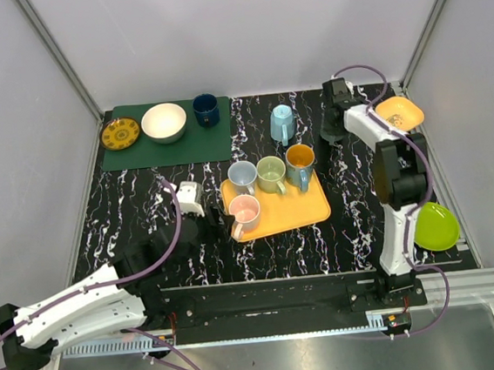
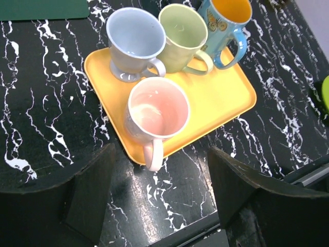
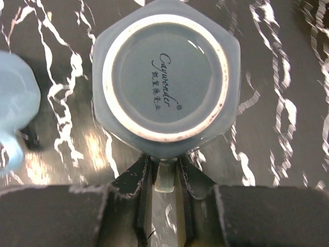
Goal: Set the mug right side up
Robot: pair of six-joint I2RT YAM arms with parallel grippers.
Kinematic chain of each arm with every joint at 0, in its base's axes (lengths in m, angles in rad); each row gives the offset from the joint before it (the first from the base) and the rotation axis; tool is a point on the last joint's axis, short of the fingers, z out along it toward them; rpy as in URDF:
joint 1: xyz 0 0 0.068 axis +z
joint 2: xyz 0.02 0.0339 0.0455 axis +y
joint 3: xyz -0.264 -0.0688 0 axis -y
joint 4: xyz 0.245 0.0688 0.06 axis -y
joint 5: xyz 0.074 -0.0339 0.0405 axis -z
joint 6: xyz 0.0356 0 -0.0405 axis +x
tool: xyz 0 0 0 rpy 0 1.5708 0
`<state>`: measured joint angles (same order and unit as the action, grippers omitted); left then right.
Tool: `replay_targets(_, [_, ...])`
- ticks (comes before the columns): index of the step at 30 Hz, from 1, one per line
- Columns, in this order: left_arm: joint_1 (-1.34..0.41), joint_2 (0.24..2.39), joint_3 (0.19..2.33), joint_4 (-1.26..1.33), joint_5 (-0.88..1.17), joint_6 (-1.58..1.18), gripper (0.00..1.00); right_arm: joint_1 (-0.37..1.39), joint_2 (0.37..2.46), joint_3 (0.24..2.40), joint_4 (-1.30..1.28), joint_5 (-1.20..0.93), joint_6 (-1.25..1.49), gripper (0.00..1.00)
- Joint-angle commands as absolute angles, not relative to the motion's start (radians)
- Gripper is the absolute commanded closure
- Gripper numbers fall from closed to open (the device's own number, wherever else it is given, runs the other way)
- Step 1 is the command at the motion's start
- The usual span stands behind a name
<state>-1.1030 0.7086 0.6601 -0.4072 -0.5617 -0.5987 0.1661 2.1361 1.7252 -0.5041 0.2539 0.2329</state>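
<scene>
In the right wrist view the mug (image 3: pixel 165 77) is a grey-blue, six-sided cup held upside down above the black marble table, its ringed base with printed lettering facing up. My right gripper (image 3: pixel 164 163) is shut on the mug's handle (image 3: pixel 165 177), one finger pressed to each side of it. From above, the right gripper (image 1: pixel 329 129) reaches down at the back right of the table and its wrist hides the mug. My left gripper (image 2: pixel 160 177) is open and holds nothing, just left of the pink mug (image 2: pixel 157 110) on the tray.
A yellow tray (image 1: pixel 297 206) carries pink, pale blue (image 1: pixel 243 177), green (image 1: pixel 271 173) and orange-lined (image 1: pixel 300 164) mugs, all upright. A light blue mug (image 1: pixel 282 122) stands beside the right gripper. A green mat (image 1: pixel 139 150) holds a yellow plate, white bowl and navy cup. An orange bowl (image 1: pixel 399 113) and green plate (image 1: pixel 435 226) sit at right.
</scene>
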Motion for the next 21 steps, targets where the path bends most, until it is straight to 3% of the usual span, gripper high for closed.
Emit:
replay_targets(1, [-1.098,0.696,0.664,-0.305,-0.592,-0.597,0.26,0.17,1.766,1.579,-0.348,0.348,0.31,1.0])
replay_targets(8, [-1.094,0.726,0.667,-0.084,-0.534,-0.577,0.21,0.169,1.283,1.317,-0.232,0.221,0.492,1.0])
replay_targets(12, [-1.074,0.745,0.641,0.141,-0.388,-0.62,0.1,0.164,0.98,1.139,-0.1,0.017,0.633,1.0])
replay_targets(16, [-1.032,0.79,0.632,0.38,-0.189,-0.686,0.04,0.166,0.813,0.964,0.093,-0.261,0.81,1.0])
replay_targets(21, [-0.979,0.903,0.652,0.679,0.044,-0.82,0.02,0.164,0.707,0.856,0.257,-0.437,1.052,1.0])
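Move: The grey mug, still bottom-up and pinched by its handle, has its middle about 5 cm ahead of the right hand and 1 cm to its right, at the same height. From that hand the tray's middle lies roughly 20 cm back, 17 cm left and 6 cm lower. The light-blue mug stands 9 cm ahead and 13 cm left of it. From the left hand the grey mug is about 38 cm ahead, 34 cm right and 14 cm lower; the pink mug is 12 cm ahead, 6 cm right and 15 cm below. The grey mug goes fast up and back from the rear of the table, its handle kept pinched in the right hand: over 30 cm up and about 25 cm back, drifting left late on. The wrist swings the fingers up from steeply down to forward-left. The left hand rises some 12 cm and goes 9 cm right towards it, rolling right side up and opening wider. ##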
